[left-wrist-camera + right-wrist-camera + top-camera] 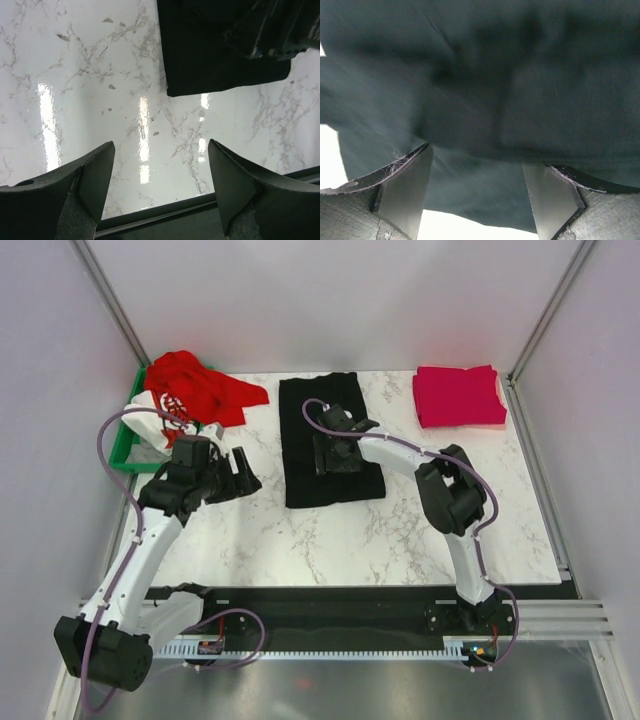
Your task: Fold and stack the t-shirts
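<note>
The black t-shirt [322, 405] lies as a long folded strip in the middle of the table. My right gripper [330, 452] is open low over its near half; in the right wrist view the black cloth [485, 75] fills the frame between my open fingers [402, 192], with nothing gripped. My left gripper [240, 475] is open and empty over bare marble, left of the black shirt [210, 60]. A folded crimson-pink t-shirt [458, 395] lies at the back right. The red t-shirt [195, 385] and the white printed t-shirt [160, 412] hang crumpled over the bin.
The green bin [122, 448] stands at the back left edge. Grey walls enclose the marble table [400, 530] at the back and sides. The right arm's wrist [280, 30] shows above the black shirt in the left wrist view. A black rail [350, 595] runs along the near edge.
</note>
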Robot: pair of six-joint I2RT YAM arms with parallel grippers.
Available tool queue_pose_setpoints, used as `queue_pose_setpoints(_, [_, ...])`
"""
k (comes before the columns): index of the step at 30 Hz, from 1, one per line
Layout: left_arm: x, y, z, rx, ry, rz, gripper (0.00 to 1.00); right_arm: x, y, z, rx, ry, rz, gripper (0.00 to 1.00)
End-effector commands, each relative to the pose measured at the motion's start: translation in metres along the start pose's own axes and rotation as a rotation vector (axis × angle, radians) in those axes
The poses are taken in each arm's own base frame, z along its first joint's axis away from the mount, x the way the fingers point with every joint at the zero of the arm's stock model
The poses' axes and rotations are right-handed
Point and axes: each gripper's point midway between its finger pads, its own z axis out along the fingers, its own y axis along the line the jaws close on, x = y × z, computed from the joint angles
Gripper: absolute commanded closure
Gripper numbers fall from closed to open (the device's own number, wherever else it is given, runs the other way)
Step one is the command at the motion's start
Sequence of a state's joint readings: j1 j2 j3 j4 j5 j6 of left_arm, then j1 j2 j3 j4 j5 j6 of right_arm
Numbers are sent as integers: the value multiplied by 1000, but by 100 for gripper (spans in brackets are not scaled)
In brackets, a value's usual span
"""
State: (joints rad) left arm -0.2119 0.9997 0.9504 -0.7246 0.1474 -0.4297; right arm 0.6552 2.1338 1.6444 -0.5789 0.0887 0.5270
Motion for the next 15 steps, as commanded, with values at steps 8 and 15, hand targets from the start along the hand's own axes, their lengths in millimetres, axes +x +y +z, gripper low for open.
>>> queue_pose_setpoints(8, [15,25,-1,-64,-69,69,18,-128,0,5,16,-187,13,21])
queue_pose_setpoints(15, [21,15,11,-11,-19,12,18,-154,-24,-42,15,-282,9,20])
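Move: The folded black t-shirt lies right under the right hand, its middle about 7 cm farther out, 2 cm to the left and 3 cm below; its far edge is some 28 cm ahead and 4 cm left. The pink shirt is about 21 cm ahead and 34 cm right, the red shirt roughly 23 cm ahead and 36 cm left. From the left hand, the black t-shirt's middle is about 20 cm ahead, 19 cm right and 18 cm below. Over the black t-shirt the open right hand rises and sweeps forward, from the near half across the fold line towards the far edge, some 14 cm out and 8 cm up, bowing slightly left and back, its fingertips tilting forward by about 15 degrees. The empty left hand, still open, sinks a little and draws slightly back, clear of the cloth. ##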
